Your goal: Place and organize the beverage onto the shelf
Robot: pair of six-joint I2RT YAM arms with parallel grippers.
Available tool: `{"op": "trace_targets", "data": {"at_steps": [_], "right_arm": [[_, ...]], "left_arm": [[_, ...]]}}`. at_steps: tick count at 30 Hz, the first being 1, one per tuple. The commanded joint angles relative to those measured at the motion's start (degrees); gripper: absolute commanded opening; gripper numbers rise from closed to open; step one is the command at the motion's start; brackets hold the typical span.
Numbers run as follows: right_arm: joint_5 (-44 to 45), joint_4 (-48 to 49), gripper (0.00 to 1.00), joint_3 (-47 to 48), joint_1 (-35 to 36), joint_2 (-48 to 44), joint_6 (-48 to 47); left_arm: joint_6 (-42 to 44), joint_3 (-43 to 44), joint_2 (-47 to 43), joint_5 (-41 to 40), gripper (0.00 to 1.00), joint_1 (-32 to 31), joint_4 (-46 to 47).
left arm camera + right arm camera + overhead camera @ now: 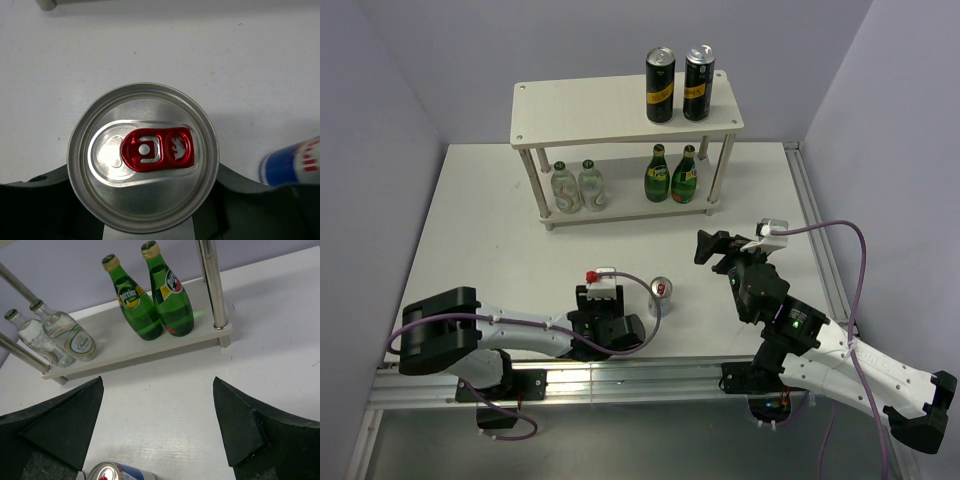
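Observation:
The shelf (620, 112) stands at the back. Its lower board (125, 347) holds two clear bottles (578, 186) on the left and two green bottles (671, 175) on the right. They also show in the right wrist view: clear bottles (60, 337) and green bottles (155, 297). My left gripper (605, 318) points down and is shut on a slim can (143, 157), seen from above with its red tab; in the top view my wrist hides this can. A second slim can (662, 297) stands just to its right (292, 165). My right gripper (718, 247) is open and empty (157, 382), with that can (117, 472) below it.
Two taller black cans with yellow labels (680, 84) stand on the right of the shelf's top board. A metal rail (620, 385) runs along the table's near edge. Purple walls close the back and sides.

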Motion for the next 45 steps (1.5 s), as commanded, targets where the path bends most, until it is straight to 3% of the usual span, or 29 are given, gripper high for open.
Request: {"op": "trace_targets", "data": {"at_steps": [1,6,7,10,15,19,29,32,45], "right_arm": [[0.6,0.7,0.96,-0.5,-0.3,-0.8,0.2],[1.0,0.9,0.96,-0.5,-0.3,-1.6,0.0],[1.0,1.1,0.96,-0.5,-0.3,-1.9,0.0],[0.6,1.0,0.96,-0.7,-0.3,-2.4,0.0],[0.4,1.1,0.96,-0.7,-0.4,-2.8,0.0],[0.5,1.1,0.96,-0.7,-0.3,-3.0,0.0],[0.7,0.7,0.96,-0.9,-0.3,-4.0,0.0],[0.9,0.6,0.96,-0.9,-0.3,-4.1,0.0],[1.2,0.5,0.96,-1.2,-0.4,-4.8,0.2]], "left_arm": [[8.2,9.2,-2.1,-1.2,0.00,0.4,-2.3],[19.8,18.9,-9.0,3.6,0.00,3.2,-5.4],[26.5,21.1,-11.5,6.1,0.00,5.0,-4.2],[34.3,26.7,-14.5,11.4,0.00,10.4,-6.7],[45.5,41.4,-14.2,15.9,0.00,18.1,-9.7],[52.1,50.2,-11.9,27.7,0.00,29.2,-7.8],[55.3,77.8,4.6,41.8,0.00,45.9,-10.8],[55.5,85.0,10.7,42.7,0.00,49.9,-13.4],[58.5,89.1,16.7,42.5,0.00,54.5,-16.0]]}}
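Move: The left hand already holds a silver beverage can. The bare left end of the upper shelf board lies roughly 29 cm ahead of this hand, 9 cm to its left and 30 cm up. The nearer black can on that board stands level with that end and 21 cm to the right of it. The two clear bottles below are about 27 cm ahead of the left hand, 2 and 8 cm to its left, 8 cm up. The loose can stands 13 cm to its right, 1 cm ahead. From the right hand, that bare end is about 25 cm ahead, 36 cm left, 11 cm up. Keeping its pinch around the can's sides, the left hand lifts it off the table area, swinging a little right at first, then carries it up, forward and left to over the bare left end of the upper board: net some 35 cm up, 29 cm forward and 9 cm left. It peaks, sinks about 4 cm towards the board and stops; the fingers tip up about 15 degrees on the way, easing partly back. ##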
